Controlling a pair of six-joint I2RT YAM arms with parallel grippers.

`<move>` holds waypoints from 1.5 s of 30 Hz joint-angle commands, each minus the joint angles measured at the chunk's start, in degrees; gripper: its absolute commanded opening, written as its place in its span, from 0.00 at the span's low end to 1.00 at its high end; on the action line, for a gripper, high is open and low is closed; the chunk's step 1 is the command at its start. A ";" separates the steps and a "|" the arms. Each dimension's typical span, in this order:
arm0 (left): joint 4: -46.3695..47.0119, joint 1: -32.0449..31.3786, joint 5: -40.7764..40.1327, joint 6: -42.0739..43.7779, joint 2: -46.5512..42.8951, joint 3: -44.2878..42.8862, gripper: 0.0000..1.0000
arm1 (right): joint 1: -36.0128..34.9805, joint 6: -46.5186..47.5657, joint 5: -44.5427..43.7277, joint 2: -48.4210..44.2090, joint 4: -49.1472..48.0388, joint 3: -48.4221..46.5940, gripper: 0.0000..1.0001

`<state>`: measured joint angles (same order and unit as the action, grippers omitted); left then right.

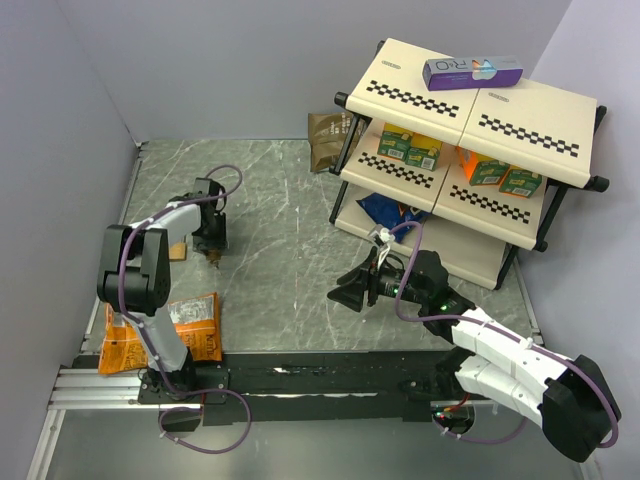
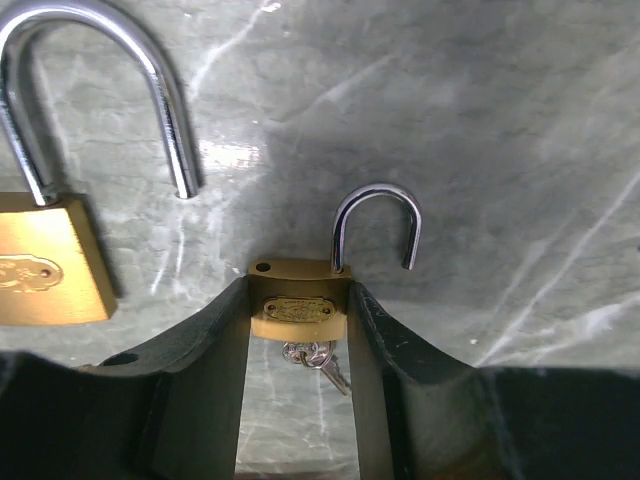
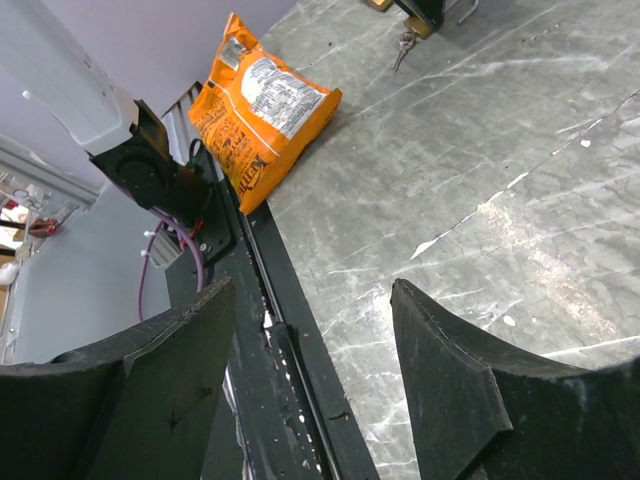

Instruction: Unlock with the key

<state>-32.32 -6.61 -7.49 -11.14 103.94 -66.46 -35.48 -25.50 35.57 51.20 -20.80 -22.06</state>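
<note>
My left gripper (image 2: 299, 290) is shut on the body of a small brass padlock (image 2: 298, 303) at the left of the table. Its silver shackle (image 2: 376, 218) stands open, with the free end out of the body. The tiny silvery key (image 2: 320, 360) sits in the padlock's underside with its wire ring, between my fingers. In the top view the left gripper (image 1: 211, 238) points down over the padlock (image 1: 214, 256). My right gripper (image 1: 347, 291) is open and empty mid-table; in the right wrist view the gripper (image 3: 312, 300) faces the near rail, with the key (image 3: 404, 46) far off.
A second brass padlock (image 2: 45, 272) with an open shackle lies just left of the held one. An orange snack bag (image 1: 165, 335) lies at the near left. A checkered shelf rack (image 1: 470, 150) with juice boxes stands at the back right, with a brown packet (image 1: 325, 140) beside it.
</note>
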 commanded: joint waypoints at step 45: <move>27.93 0.20 11.71 -14.08 -71.33 26.91 0.99 | 5.25 4.05 -21.33 -15.95 22.01 -2.90 0.73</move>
<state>-5.61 -6.39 7.27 -20.75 33.56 -40.38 -30.48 -22.55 19.27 39.29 -3.11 -22.35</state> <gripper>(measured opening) 0.994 0.728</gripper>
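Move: The left hand still pinches the small open padlock between its pads, down at the table, its keys trailing about 3 cm back from the hand. The large open padlock lies about 8 cm to the left of this hand and 2 cm ahead, and the orange bag's middle some 19 cm back and 11 cm to the left. From the right hand, the small padlock is roughly 18 cm ahead, 35 cm to the left and 17 cm below. Up and away, once its fingers have spread wide and let go of the small padlock, goes the left hand: it climbs nearly 30 cm, veering slightly right and drawing back towards its base late on, while the wrist swings the fingers up from pointing down to nearly level forward. The right hand, empty and open, drifts about 6 cm right and a little forward, turning some 20 degrees clockwise. ##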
